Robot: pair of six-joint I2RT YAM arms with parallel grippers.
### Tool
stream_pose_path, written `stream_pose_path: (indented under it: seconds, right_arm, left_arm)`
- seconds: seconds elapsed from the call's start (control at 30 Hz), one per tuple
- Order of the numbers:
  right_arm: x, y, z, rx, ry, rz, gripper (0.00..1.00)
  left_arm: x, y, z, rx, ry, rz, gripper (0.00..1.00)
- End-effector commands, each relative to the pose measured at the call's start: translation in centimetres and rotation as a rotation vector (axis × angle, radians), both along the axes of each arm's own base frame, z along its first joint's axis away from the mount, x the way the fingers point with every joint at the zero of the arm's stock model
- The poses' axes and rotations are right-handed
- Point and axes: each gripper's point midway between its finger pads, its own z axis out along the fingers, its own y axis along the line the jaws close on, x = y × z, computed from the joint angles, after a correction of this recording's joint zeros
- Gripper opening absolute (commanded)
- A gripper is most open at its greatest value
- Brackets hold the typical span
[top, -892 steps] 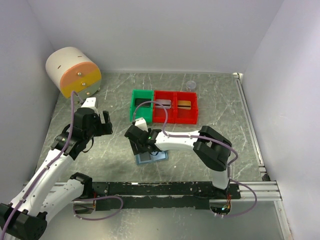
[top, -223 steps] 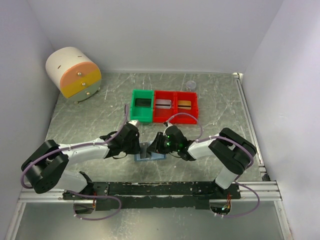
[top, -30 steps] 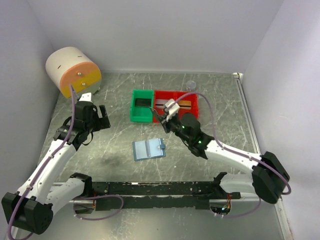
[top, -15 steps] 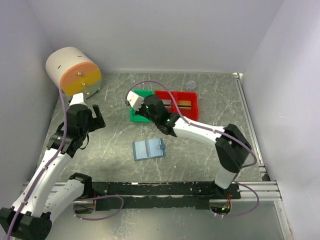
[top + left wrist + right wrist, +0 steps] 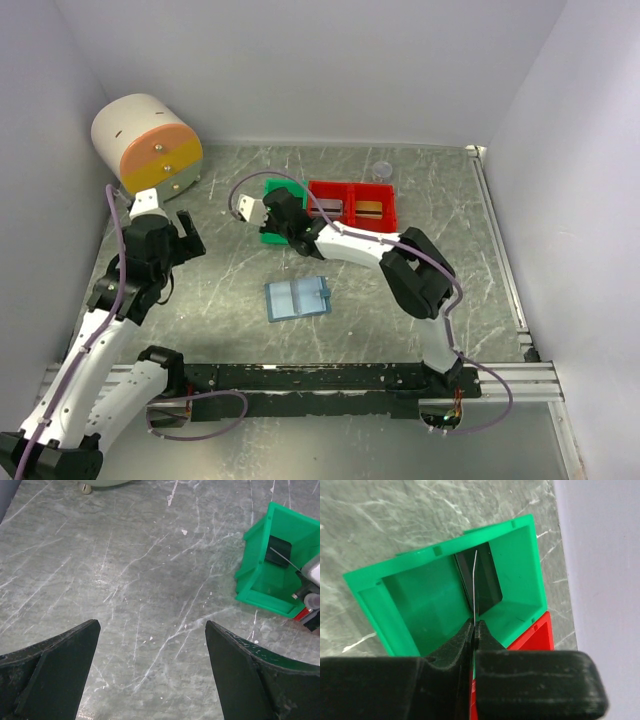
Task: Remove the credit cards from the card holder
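The card holder (image 5: 298,298) lies open and flat on the table, blue-grey, near the middle. My right gripper (image 5: 474,626) is shut on a thin credit card (image 5: 475,582) seen edge-on, hanging over the green bin (image 5: 427,597). A dark card (image 5: 491,582) rests inside that bin. In the top view the right gripper (image 5: 282,214) sits over the green bin (image 5: 272,237). A silvery card (image 5: 329,207) and a gold card (image 5: 370,208) lie in the red bins. My left gripper (image 5: 151,625) is open above bare table, far left of the holder (image 5: 178,235).
Two red bins (image 5: 352,236) stand joined to the right of the green one. A round white and orange drawer unit (image 5: 147,143) sits at the back left. A small clear cup (image 5: 381,171) stands behind the bins. Side walls close in the table.
The right arm has swung left from the red bins to above the green bin, still shut. The left arm has drawn back a little to the left.
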Motion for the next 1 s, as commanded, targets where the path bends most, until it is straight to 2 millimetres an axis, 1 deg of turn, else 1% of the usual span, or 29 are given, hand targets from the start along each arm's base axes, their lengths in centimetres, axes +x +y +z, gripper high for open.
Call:
stream_pose_path:
  seconds: [0.0, 0.13, 0.4, 0.63, 0.8, 0.97]
  right_arm:
    - [1.9, -0.6, -0.2, -0.049, -0.032, -0.016, 0.00]
    - [2.9, -1.0, -1.3, -0.078, -0.028, -0.026, 0.00]
    - [4.9, -1.1, -2.3, -0.128, -0.075, -0.051, 0.00]
    - [5.3, -1.0, -2.9, -0.152, -0.097, -0.019, 0.00]
    - [6.2, -1.1, -2.9, -0.157, -0.116, -0.029, 0.00]
    - [6.9, -1.2, -3.8, -0.176, -0.115, -0.016, 0.00]
  left_arm:
    - [0.4, 0.1, 0.2, 0.000, -0.005, 0.006, 0.99]
    - [0.4, 0.0, 0.2, 0.000, 0.000, -0.002, 0.99]
    - [0.5, -0.3, 0.3, -0.005, -0.012, -0.022, 0.99]
    - [0.5, -0.4, 0.3, -0.003, -0.008, -0.025, 0.99]
    - [0.4, -0.5, 0.7, -0.006, -0.022, -0.040, 0.99]
    - [0.3, -1.1, 1.0, -0.017, -0.048, -0.082, 0.99]
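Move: In the green bin, the black cards already put down lie about 6 cm ahead of the right hand, 2 cm to its left and 8 cm below; that hand already pinches another card edge-on. The bin's own middle is some 4 cm ahead and 3 cm left. The red compartment lies about 6 cm ahead and 8 cm right, the open card holder 16 cm back and 1 cm right. From the left hand the black cards are roughly 18 cm ahead, 24 cm right and 18 cm below. Reaching forward about 5 cm and sinking nearly 4 cm, with only a slight drift to the right, the right hand takes the pinched card down into the green bin, over the black cards lying there. The descent flattens towards the end while the forward travel goes on; the wrist rolls some 10 degrees, its left side dipping, and the shut fingers keep their hold. ##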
